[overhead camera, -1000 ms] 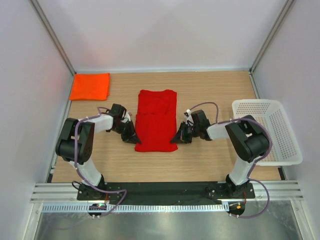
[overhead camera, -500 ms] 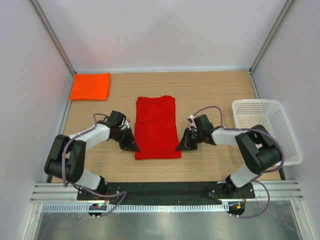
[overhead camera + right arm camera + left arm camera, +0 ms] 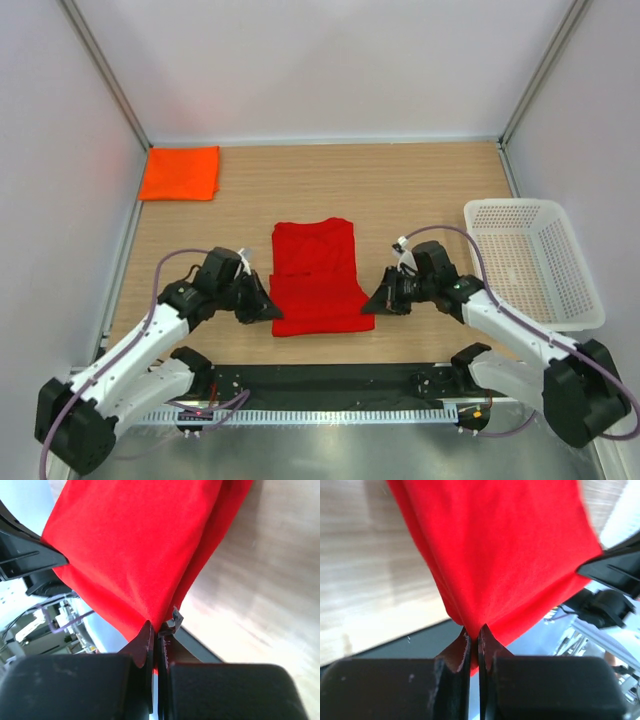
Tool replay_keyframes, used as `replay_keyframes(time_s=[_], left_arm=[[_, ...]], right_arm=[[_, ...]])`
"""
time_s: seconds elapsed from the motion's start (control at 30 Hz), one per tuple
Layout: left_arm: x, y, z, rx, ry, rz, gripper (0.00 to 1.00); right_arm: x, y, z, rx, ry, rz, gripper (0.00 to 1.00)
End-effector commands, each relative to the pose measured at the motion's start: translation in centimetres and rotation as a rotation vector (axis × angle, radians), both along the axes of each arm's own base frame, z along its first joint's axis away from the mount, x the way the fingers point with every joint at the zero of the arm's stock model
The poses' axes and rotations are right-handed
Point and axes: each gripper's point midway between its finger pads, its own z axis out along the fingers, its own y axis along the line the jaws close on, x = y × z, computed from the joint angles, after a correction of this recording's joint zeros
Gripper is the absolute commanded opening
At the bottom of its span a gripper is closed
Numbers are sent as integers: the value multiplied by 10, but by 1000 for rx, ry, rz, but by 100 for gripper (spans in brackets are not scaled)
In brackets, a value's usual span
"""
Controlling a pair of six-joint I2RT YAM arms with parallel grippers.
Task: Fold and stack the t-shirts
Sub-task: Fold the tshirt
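A red t-shirt, partly folded, lies in the middle of the wooden table near its front edge. My left gripper is shut on the shirt's near left corner, and my right gripper is shut on its near right corner. In the left wrist view red cloth fans out from between the closed jaws. The right wrist view shows the same red cloth pinched between its jaws. An orange t-shirt, folded flat, rests at the table's far left corner, away from both arms.
A white mesh basket stands at the right edge of the table. Grey walls close in the back and both sides. The black rail with the arm bases runs along the near edge.
Both grippers have pulled the red shirt's near corners toward the front edge. The shirt has slid nearer along with them. The orange shirt has not moved.
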Motion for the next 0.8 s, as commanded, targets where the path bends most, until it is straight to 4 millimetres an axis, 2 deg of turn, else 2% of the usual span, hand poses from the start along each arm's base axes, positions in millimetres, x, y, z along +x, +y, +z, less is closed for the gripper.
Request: replay_keyframes(time_s=[0.0,0.1,0.17,0.23,0.3,0.33,0.37,0.43,0.53,0.6,0.63,0.67,0.73,0.77], left_arm=[[-18,16,-3,30,67,109,0],[-22,18,3,8,57,135,0],[-22,16,6,-2,63,141,0],[-16,13,15,-3,55,143,0],[-4,12,29,18,26,147,0],[1,11,35,21,10,149,0],[7,9,41,26,-5,151,0],[23,5,50,50,-16,146,0],[39,4,53,82,11,135,0],[56,2,55,115,55,129,0],[65,6,54,145,49,120,0],[79,2,61,159,35,111,0],[96,3,64,169,10,92,0],[109,-1,67,164,13,90,0]], right_arm=[[-31,-8,2,19,104,-27,1],[-39,-10,9,28,111,-24,1],[-37,-10,17,29,94,-20,1],[-34,-11,20,13,88,-21,1],[-25,-8,32,8,48,-13,1],[-19,-7,30,-13,59,-18,1],[-9,-4,40,-11,28,-15,1],[2,0,42,-25,37,-18,1],[30,5,48,-37,45,-44,1],[47,8,51,-37,62,-56,1],[54,8,52,-32,67,-60,1],[66,8,59,-19,48,-69,1],[81,8,54,-19,63,-71,1],[94,7,61,1,49,-84,1]])
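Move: Pinched between shut fingers, the near edge of the red t-shirt hangs from both hands about 10 cm up. The shirt's far end, lying on the table, is roughly 20 cm ahead, 8 cm right and 10 cm below the left hand; from the right hand it is about 18 cm ahead, 12 cm left and 9 cm below. The orange shirt lies some 40 cm ahead and 25 cm left of the left hand; the basket is about 14 cm ahead and 40 cm right of the right hand. Drawing back a last 2 to 3 cm while rising slightly, both hands then reverse together and sweep the held edge forward about 10 cm, towards and over the lying part of the t-shirt, climbing some 4 to 5 cm altogether. The fingers keep their pinch on both corners; the wrists turn only a little. ##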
